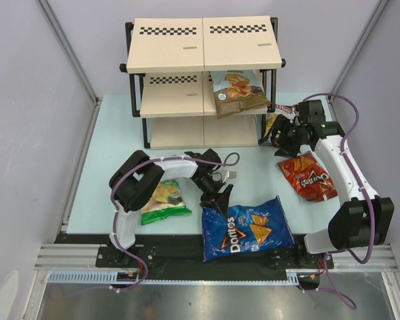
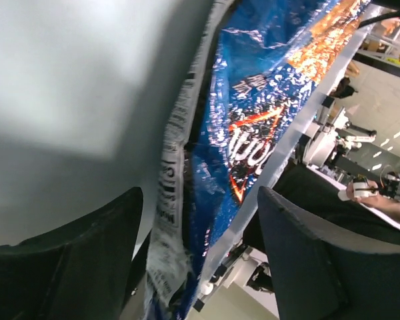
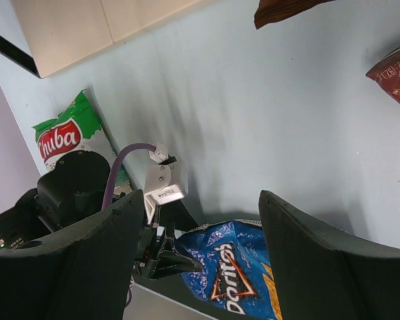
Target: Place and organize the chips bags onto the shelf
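Note:
The large blue Doritos bag (image 1: pixel 248 229) lies flat at the table's front centre. My left gripper (image 1: pixel 217 199) stands open at its top left corner. In the left wrist view the bag's crimped edge (image 2: pixel 170 200) runs between the fingers of that gripper (image 2: pixel 199 200), which stand apart from it. The green-white Chuba bag (image 1: pixel 164 201) lies under the left arm. The red Doritos bag (image 1: pixel 309 175) lies at the right. My right gripper (image 1: pixel 285 141) hangs open and empty just above it, beside a red, white and yellow bag (image 1: pixel 271 124) by the shelf (image 1: pixel 203 43). A pale blue-and-brown bag (image 1: pixel 237 90) sits on the middle tier.
The right wrist view looks across the table at the left arm (image 3: pixel 73 187), the blue Doritos bag (image 3: pixel 233 273) and the green Chuba bag (image 3: pixel 67 137). Grey walls close in both sides. A metal rail (image 1: pixel 207 257) runs along the near edge.

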Robot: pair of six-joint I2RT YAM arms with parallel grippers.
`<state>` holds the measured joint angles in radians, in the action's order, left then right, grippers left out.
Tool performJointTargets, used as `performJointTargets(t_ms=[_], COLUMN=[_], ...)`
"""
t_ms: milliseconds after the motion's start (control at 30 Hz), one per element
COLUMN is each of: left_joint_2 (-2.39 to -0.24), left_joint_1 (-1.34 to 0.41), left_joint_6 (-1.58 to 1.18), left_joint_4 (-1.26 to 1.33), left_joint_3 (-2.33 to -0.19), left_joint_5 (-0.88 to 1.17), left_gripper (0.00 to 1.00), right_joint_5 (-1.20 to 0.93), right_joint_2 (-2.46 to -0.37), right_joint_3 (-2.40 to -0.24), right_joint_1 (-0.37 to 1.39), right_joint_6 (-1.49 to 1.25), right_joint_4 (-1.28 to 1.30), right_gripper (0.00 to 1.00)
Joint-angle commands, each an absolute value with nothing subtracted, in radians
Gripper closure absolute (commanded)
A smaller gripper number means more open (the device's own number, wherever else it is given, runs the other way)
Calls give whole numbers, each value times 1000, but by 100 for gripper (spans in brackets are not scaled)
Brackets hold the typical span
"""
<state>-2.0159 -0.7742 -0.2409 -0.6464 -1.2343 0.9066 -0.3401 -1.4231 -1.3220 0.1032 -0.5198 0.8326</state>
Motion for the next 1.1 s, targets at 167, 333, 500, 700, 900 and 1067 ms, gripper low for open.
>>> performJointTargets(t_ms=[167,333,500,700,900,1067], left_joint_2=[-2054,-2080,-1998,-1739,-1598,-1603], left_joint_1=[-790,-788,-711,-502,-443,-434], left_joint_6=[-236,-235,-311,-672,-824,-957], left_joint_4=[-568,-551,-433,-14,199,408], left_joint_3=[-1272,-1313,-1298,-1031,-873,-839], left_joint_5=[1000,1026,968,927,835,810], left_gripper=[64,100,100,100,100,100], right_joint_5=[-313,-321,-319,-313,-348,-379], right_joint_2=[-1347,-1301,-1272,-1264,-1288,-1308], right_joint_3=[-1322,-1322,-1322,-1322,-1322,-1339], right_joint_1=[81,63,55,49,44,46], right_joint_6=[-472,-492,-517,-535,-563,-572], right_joint_4=[926,910,907,887,844,788], right_gripper=[24,24,24,24,25,27])
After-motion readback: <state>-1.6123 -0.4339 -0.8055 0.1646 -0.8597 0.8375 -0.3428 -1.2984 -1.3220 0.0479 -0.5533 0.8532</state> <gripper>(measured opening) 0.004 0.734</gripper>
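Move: Just around its far edge near its left end, the open left fingers straddle the blue Doritos bag, whose middle lies about 6 cm back and 9 cm to the right of that hand, some 2 cm below. The green Chuba bag lies roughly 20 cm left and 8 cm ahead, the lower shelf tier about 28 cm ahead and 6 cm left. From the right hand the blue bag is some 25 cm back, 11 cm left and 18 cm down. Closing fully on the far edge of the blue Doritos bag near its left end, the left fingers first stay low and drift about 2 cm right, then carry the pinched bag some 14 cm forward towards the shelf, rising about 9 cm, swinging back left and turning roughly 40 degrees counter-clockwise. The idle right hand lifts nearly 4 cm, still open. ##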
